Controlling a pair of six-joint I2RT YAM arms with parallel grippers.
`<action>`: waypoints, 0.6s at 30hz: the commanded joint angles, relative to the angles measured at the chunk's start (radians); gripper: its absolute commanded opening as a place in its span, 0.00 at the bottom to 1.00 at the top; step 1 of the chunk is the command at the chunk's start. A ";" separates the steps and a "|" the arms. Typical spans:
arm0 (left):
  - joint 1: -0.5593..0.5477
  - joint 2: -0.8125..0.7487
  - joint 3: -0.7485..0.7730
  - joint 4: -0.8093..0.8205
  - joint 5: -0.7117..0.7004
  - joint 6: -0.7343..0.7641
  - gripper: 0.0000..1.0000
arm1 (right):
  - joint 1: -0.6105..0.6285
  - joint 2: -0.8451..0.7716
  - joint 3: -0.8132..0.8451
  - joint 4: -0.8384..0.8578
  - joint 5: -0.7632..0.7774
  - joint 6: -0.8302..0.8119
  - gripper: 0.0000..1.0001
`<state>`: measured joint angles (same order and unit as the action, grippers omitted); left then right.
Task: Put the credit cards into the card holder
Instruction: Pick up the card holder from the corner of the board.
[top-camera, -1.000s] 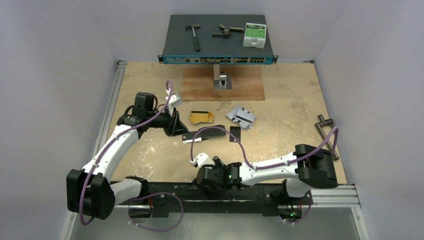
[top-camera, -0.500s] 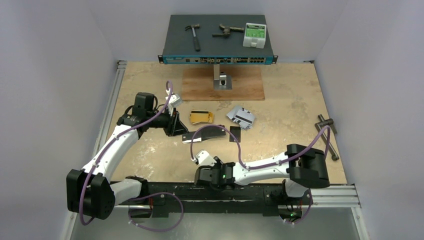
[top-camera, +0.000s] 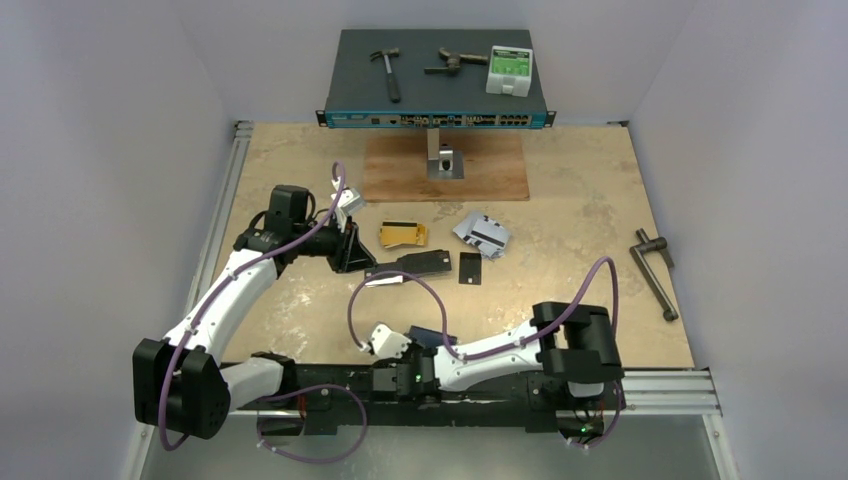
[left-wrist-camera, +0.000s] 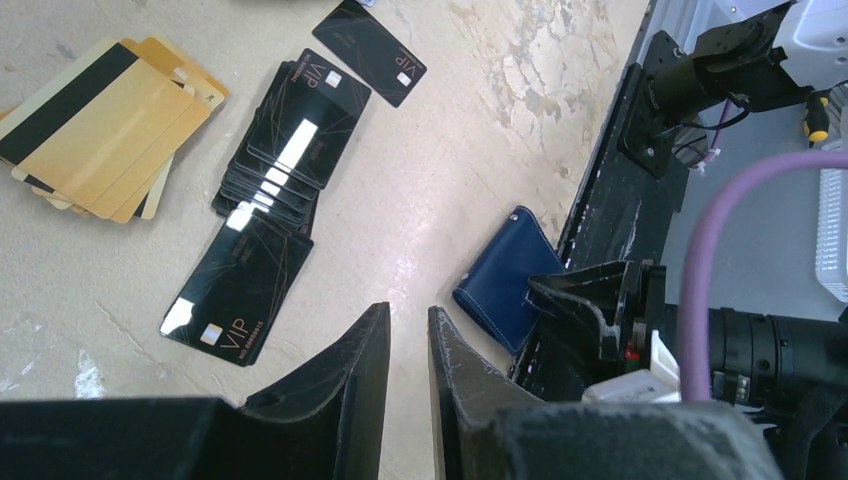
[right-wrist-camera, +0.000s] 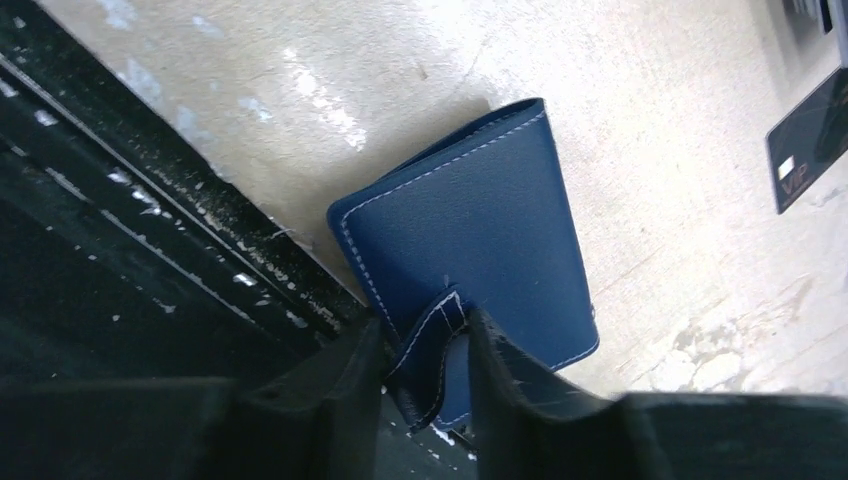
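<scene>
The navy card holder (right-wrist-camera: 470, 230) lies folded at the table's near edge, seen also in the left wrist view (left-wrist-camera: 505, 280) and from above (top-camera: 430, 334). My right gripper (right-wrist-camera: 428, 322) (top-camera: 419, 347) is shut on its snap tab, a finger on each side. Gold credit cards (left-wrist-camera: 100, 130) (top-camera: 402, 234) lie fanned, with black cards stacked (left-wrist-camera: 290, 150) and one lying alone (left-wrist-camera: 238, 290) beside them. Silver-grey cards (top-camera: 482, 232) lie further right. My left gripper (left-wrist-camera: 408, 310) (top-camera: 352, 250) hovers left of the black cards, its jaws a narrow gap apart with nothing between them.
A network switch (top-camera: 437, 100) at the back carries a hammer (top-camera: 385, 72) and a green-white box (top-camera: 510, 68). A wooden board (top-camera: 480, 175) lies before it. A metal crank (top-camera: 652, 270) rests at the right. The black base rail (top-camera: 480, 385) borders the near edge.
My right hand stayed at the near edge, and its jaws closed from wide open onto the card holder's tab. The left arm has not moved.
</scene>
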<state>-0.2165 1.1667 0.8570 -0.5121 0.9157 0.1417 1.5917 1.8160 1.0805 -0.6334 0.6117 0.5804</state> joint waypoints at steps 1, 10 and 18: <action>0.003 -0.030 0.024 -0.003 0.032 0.003 0.20 | 0.055 0.100 -0.001 0.060 -0.121 0.076 0.18; 0.003 -0.042 0.020 0.000 0.038 -0.001 0.20 | 0.077 0.050 0.015 -0.028 0.005 0.185 0.00; 0.005 -0.042 0.043 -0.004 0.018 0.001 0.20 | -0.009 -0.315 -0.028 0.086 0.047 0.124 0.00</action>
<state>-0.2161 1.1458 0.8574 -0.5182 0.9234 0.1413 1.6386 1.6936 1.0828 -0.6682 0.6949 0.6876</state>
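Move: The blue card holder lies closed and askew near the table's front edge. Its middle is about 5 cm ahead of the right hand, 3 cm to its left and about 1 cm lower, with its strap corner already between the part-open fingers. From that hand the black card stack is roughly 26 cm ahead and 6 cm left, and the single black card 25 cm ahead and 6 cm right. From the idle left hand, the card holder is some 11 cm back, 16 cm right and 17 cm below. The card holder's strap corner, by the table's front edge, gets pinched as the right fingers shut while the hand eases back barely 1 cm. Keeping that grip, the hand then rises, slowly at first and then quickly, about 4 cm in all, its left side rolling up by some 10 degrees. ##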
